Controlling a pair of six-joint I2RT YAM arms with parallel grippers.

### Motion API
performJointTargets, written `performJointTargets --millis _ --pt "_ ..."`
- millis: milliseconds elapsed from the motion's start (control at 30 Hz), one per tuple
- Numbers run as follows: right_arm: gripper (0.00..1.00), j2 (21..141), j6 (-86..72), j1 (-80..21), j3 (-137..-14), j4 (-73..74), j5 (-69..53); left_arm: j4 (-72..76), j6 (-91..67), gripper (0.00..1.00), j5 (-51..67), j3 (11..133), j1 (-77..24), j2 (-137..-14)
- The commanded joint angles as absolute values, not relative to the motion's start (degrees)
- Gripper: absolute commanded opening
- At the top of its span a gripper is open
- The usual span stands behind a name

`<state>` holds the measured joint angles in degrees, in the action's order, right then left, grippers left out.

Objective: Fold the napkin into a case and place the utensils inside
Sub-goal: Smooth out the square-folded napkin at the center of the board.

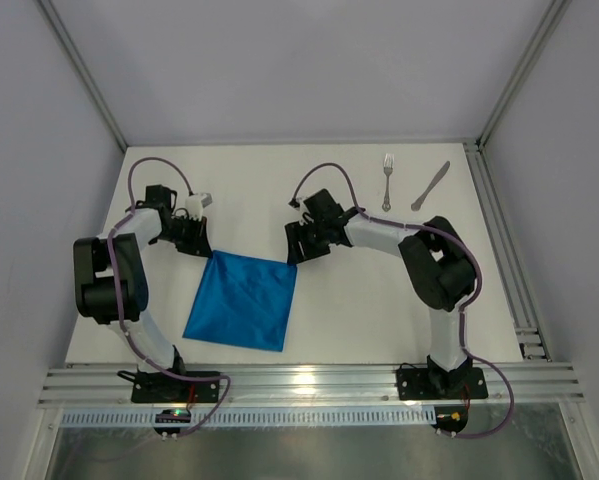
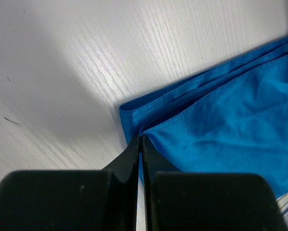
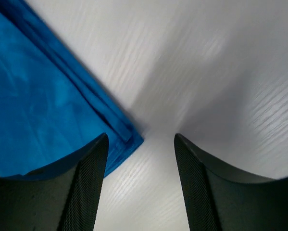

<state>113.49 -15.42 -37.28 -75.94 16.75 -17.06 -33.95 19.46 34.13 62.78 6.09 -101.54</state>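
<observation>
The bright blue napkin (image 1: 241, 299) lies as a folded square on the white table, left of centre. My left gripper (image 1: 201, 247) sits at its far left corner, and in the left wrist view the left gripper (image 2: 140, 138) is shut with the napkin (image 2: 220, 115) pinched between its tips. My right gripper (image 1: 293, 256) hovers at the far right corner. The right wrist view shows the right gripper (image 3: 140, 138) open, with the napkin (image 3: 43, 106) corner lying loose on the table by its left finger. The fork (image 1: 388, 180) and knife (image 1: 430, 187) lie side by side at the far right.
An aluminium rail (image 1: 504, 240) runs along the table's right edge and another (image 1: 309, 382) along the near edge by the arm bases. Grey walls close in the back and both sides.
</observation>
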Motion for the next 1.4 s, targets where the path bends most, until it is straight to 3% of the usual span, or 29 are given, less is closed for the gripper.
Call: performJointTargets --millis 0,300,567,767,867,1033,1367 --pt "0.63 111.0 -16.8 -37.5 -73.0 13.5 -20.4 -31.9 19.1 0.0 34.8 64.7 6.1 -101.5" --pt "0.59 111.9 -16.5 -37.6 -70.2 12.0 -22.1 -31.8 18.6 0.0 34.6 64.5 6.0 -101.3" --pt "0.37 113.1 -17.5 -37.9 -68.9 10.7 -21.4 -31.8 18.4 0.0 34.5 64.7 6.0 -101.1" --pt "0.34 113.6 -17.3 -37.8 -68.8 10.4 -22.2 -31.3 17.8 0.0 30.9 64.7 5.5 -101.4" --pt "0.26 113.8 -16.8 -37.9 -69.3 10.4 -22.2 -31.3 17.3 0.0 29.2 65.2 4.9 -102.6" --pt "0.04 115.1 -16.0 -37.7 -71.9 10.9 -22.5 -32.0 17.0 0.02 29.7 66.1 4.6 -103.8" --pt "0.05 116.4 -14.0 -36.2 -77.2 14.2 -22.9 -29.7 14.6 0.03 28.6 66.5 4.4 -104.3"
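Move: The napkin's far right corner lies almost under the right hand's open fingers, about 2 cm back, 1 cm to the left and 2 cm below. The far left corner, already pinched by the left hand, is some 22 cm to the right hand's left and 1 cm ahead; the fork is about 20 cm ahead and 25 cm to its right. From the left hand, the far right corner is roughly 23 cm to the right and 2 cm back, about 1 cm lower. Back about 2 cm and down 1.5 cm, the right hand settles onto the napkin's far right corner, its wide-open fingers shutting to pinch it; it then goes about 1.5 cm forward and slightly left with the corner. The left hand keeps the far left corner, late on easing about 1 cm forward and 1 cm down. ##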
